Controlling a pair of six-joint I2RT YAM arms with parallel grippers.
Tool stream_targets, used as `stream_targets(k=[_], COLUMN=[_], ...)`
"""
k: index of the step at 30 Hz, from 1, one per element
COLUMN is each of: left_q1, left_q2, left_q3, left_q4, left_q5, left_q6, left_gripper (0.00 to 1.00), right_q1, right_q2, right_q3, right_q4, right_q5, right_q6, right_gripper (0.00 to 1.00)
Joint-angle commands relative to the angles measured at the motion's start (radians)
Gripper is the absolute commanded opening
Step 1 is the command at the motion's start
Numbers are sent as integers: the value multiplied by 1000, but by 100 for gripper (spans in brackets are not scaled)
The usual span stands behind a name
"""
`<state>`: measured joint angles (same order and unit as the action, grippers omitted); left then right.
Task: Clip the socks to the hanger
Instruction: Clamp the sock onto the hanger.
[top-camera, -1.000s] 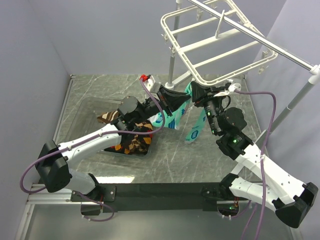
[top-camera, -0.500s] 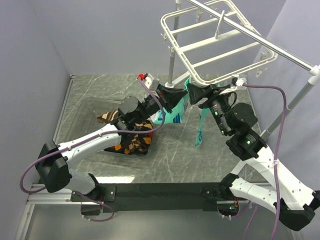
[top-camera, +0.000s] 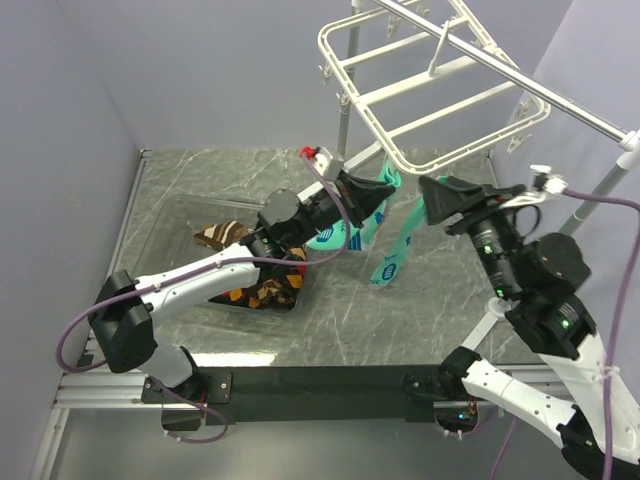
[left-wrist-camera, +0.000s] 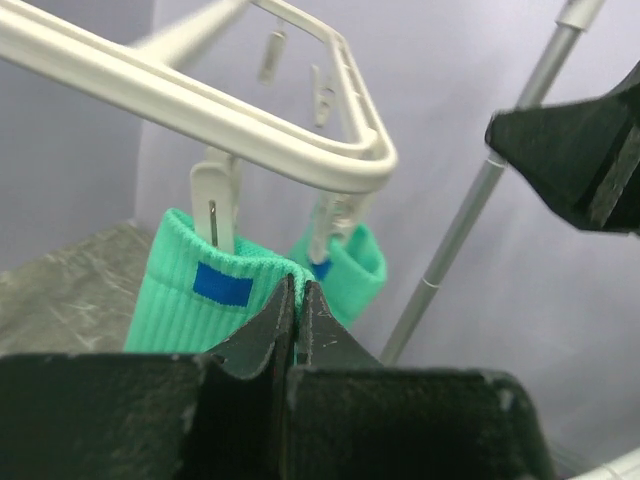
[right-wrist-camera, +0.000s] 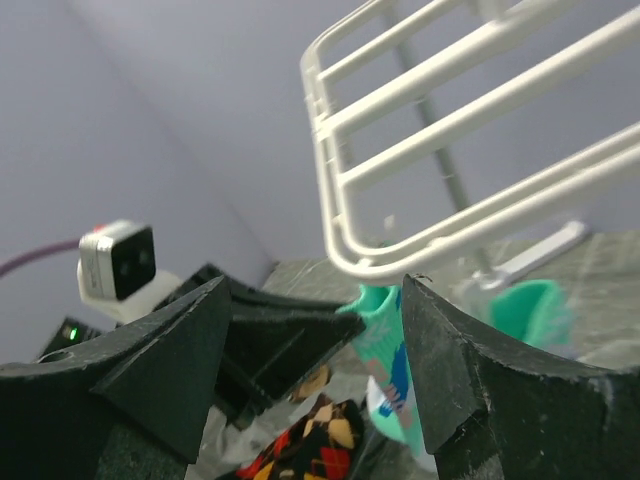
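The white hanger (top-camera: 430, 90) hangs from a metal pole. Two mint-green socks (left-wrist-camera: 195, 300) (left-wrist-camera: 345, 265) dangle from white clips (left-wrist-camera: 215, 195) on its near rim. My left gripper (left-wrist-camera: 296, 288) is shut on the cuff edge of the nearer mint sock (top-camera: 392, 250), just under the rim. My right gripper (top-camera: 432, 200) stands open to the right of that sock, nothing between its fingers (right-wrist-camera: 470, 360). Argyle socks (top-camera: 265, 290) lie in a clear tray; one shows low down (right-wrist-camera: 310, 440) in the right wrist view.
The silver stand's slanted pole (top-camera: 590, 210) rises at the right and its upright post (top-camera: 345, 130) behind the hanger. The clear tray (top-camera: 180, 220) sits on the marble table at the left. Purple walls close in the left and back.
My right gripper has opened and drawn back to the right, away from the hanger's rim. The left arm has shifted right with the sock's cuff. The sock now hangs from the clip.
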<state>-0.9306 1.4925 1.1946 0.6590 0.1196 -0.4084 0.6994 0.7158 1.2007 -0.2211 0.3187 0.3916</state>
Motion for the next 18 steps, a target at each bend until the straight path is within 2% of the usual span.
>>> stream_targets(k=[1, 4, 8, 11, 13, 14, 15, 18], left_q1=[-53, -69, -74, -76, -77, -77, -77, -77], left_q2=[35, 81, 146, 183, 175, 166, 154, 77], left_q3=[94, 144, 221, 263, 248, 235, 221, 137], left_q4=[-2, -15, -19, -30, -33, -35, -35, -73], left_q5=[23, 23, 34, 45, 35, 28, 28, 8], left_q6=[29, 31, 8, -6, -7, -3, -1, 28], left_gripper=[1, 1, 0, 4, 14, 24, 30, 43], right_q1=[-6, -6, -6, -6, -6, -6, -6, -6], right_q2=[-32, -42, -53, -53, -49, -47, -46, -45], right_q3=[65, 83, 92, 94, 99, 99, 97, 82], right_q4=[-104, -127, -132, -130, -135, -139, -138, -120], right_q5=[183, 252, 263, 272, 269, 270, 270, 263], right_q6=[-33, -56, -71, -85, -95, -100, -102, -115], right_gripper=[75, 75, 76, 76, 76, 76, 76, 76])
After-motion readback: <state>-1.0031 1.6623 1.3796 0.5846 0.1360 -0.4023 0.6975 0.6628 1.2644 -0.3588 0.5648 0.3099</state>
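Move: The shut left gripper still pinches the free corner of the sock's cuff; the clip that holds this cuff is about 5 cm ahead and 3 cm above. The hanger's near corner lies some 4 cm right, 2 cm ahead and 5 cm above, the other sock's cuff roughly 9 cm right and 2 cm ahead. From the open right gripper, the pinched cuff corner lies about 10 cm left, 4 cm ahead and 4 cm lower. Carry the pinched cuff corner about 6 cm to the right with the left gripper, nearly level, then part the fingers roughly a third of their range to let go of the cuff. Meanwhile draw the wide-open right gripper about 6 cm right, away from the first position of the cuff, turning it some 15 degrees clockwise. ##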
